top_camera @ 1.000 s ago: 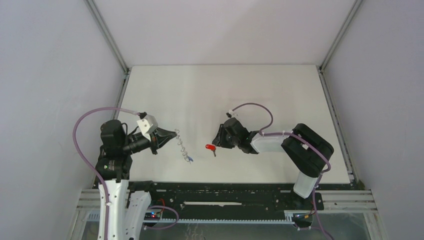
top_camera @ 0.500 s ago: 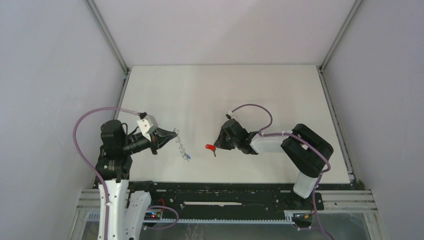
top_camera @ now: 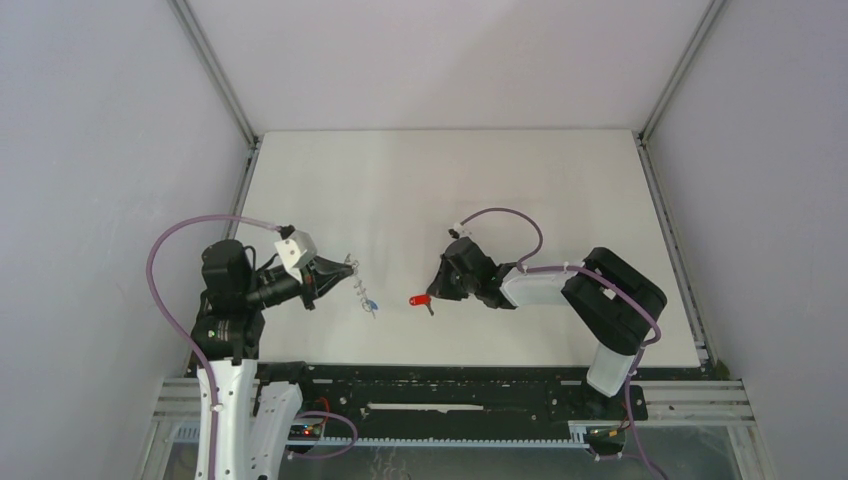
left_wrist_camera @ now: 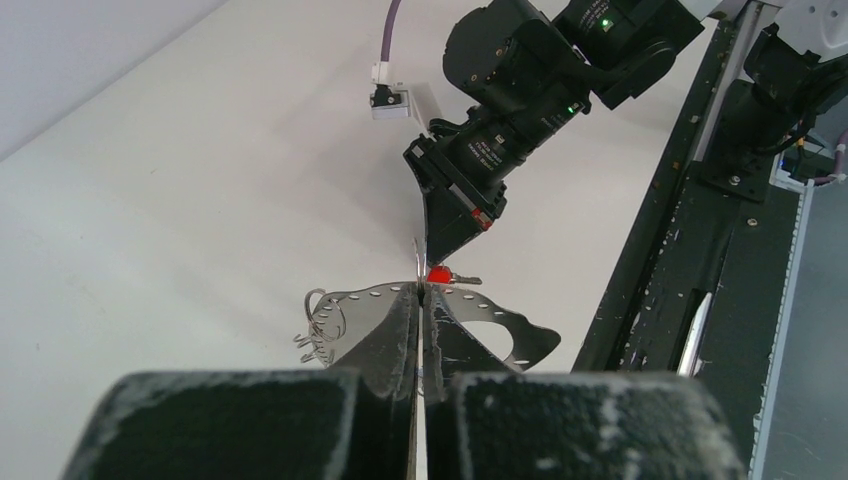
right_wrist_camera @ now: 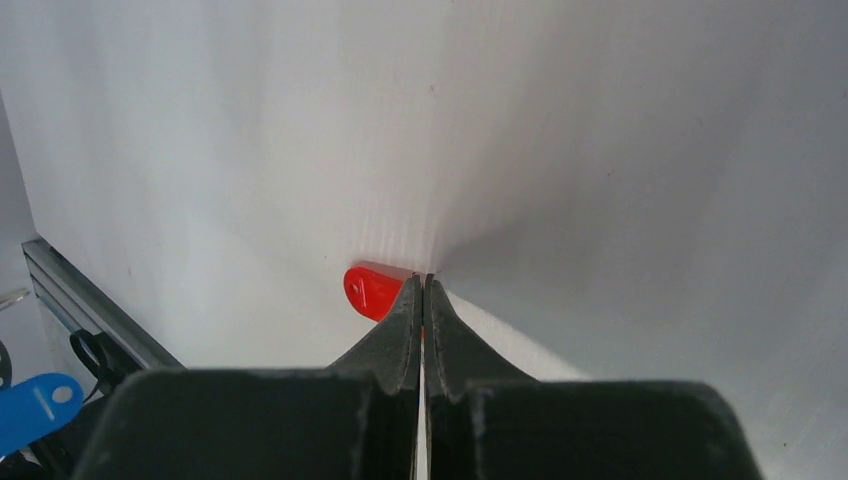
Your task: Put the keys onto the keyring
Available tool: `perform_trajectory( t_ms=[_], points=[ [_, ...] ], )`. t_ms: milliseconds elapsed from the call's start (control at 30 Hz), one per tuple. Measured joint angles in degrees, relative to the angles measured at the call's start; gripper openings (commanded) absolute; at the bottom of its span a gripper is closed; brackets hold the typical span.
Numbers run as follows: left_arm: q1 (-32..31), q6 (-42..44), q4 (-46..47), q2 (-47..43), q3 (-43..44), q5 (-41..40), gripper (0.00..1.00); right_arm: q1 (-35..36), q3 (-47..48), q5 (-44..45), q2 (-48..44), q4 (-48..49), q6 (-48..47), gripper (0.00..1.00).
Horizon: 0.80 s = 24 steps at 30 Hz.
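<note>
My left gripper [top_camera: 347, 268] [left_wrist_camera: 418, 290] is shut on the thin grey keyring [top_camera: 360, 288] [left_wrist_camera: 419, 265], which hangs down from its tips well above the white table [top_camera: 450, 180]. A blue key [top_camera: 372, 306] [right_wrist_camera: 38, 403] dangles at the ring's lower end. To its right, my right gripper [top_camera: 432, 296] [right_wrist_camera: 424, 280] is shut on the red key [top_camera: 419, 300] [right_wrist_camera: 375, 292] [left_wrist_camera: 438, 273] low at the table. The red head sticks out left of its fingertips. In the left wrist view the key's metal shank points right.
The black front rail [top_camera: 450, 385] with the arm bases runs along the near table edge. Grey walls and metal frame posts [top_camera: 215, 70] enclose the table. Purple cables [top_camera: 505, 215] loop over both wrists.
My right gripper has shut on the red key, which shifted slightly. My left gripper has stayed still, while the keyring and blue key have swung a little up and left.
</note>
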Motion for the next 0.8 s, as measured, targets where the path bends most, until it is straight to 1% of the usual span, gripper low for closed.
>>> perform_trajectory(
  t_ms=[133,233,433,633,800],
  points=[
    [-0.04,0.11,-0.28,0.07,0.00,0.55,0.00,-0.09,0.00,-1.16,-0.33,0.48,-3.45,0.00],
    [-0.11,0.07,-0.39,0.52,0.00,1.14,0.00,-0.09,-0.33,-1.90,-2.69,0.46,-8.41,0.00],
    [-0.79,0.04,-1.05,1.55,0.00,1.55,0.00,-0.04,-3.56,-3.98,-14.51,2.56,-19.50,0.00],
    [-2.19,0.11,-1.38,1.46,0.00,2.38,0.00,0.26,-5.40,-5.38,-21.70,2.97,-28.68,0.00],
    [-4.26,0.57,-3.08,1.46,0.00,2.45,0.00,4.68,-11.21,-6.14,-31.43,3.13,-39.58,0.00]
  ],
)
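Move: The right fingers are already shut on the red key at the table, and the keyring plate it is bound for hangs in the left hand, some 11 cm to the left, 9 cm back and about 20 cm higher. The blue key dangles from its near, lower edge, roughly 9 cm left, 11 cm back and 16 cm above the right fingertips. From the left hand the red key lies about 6 cm ahead, 12 cm right and 26 cm below. Keeping the red key pinched, the right hand lifts it off the table about 13 cm, nearly straight up at first, then also back some 5 cm towards the height of the keyring plate. Its fingers swing up from steeply down to nearly level, turning counter-clockwise some 30 degrees. The left hand, still gripping the plate, eases a couple of centimetres back and right towards it. ##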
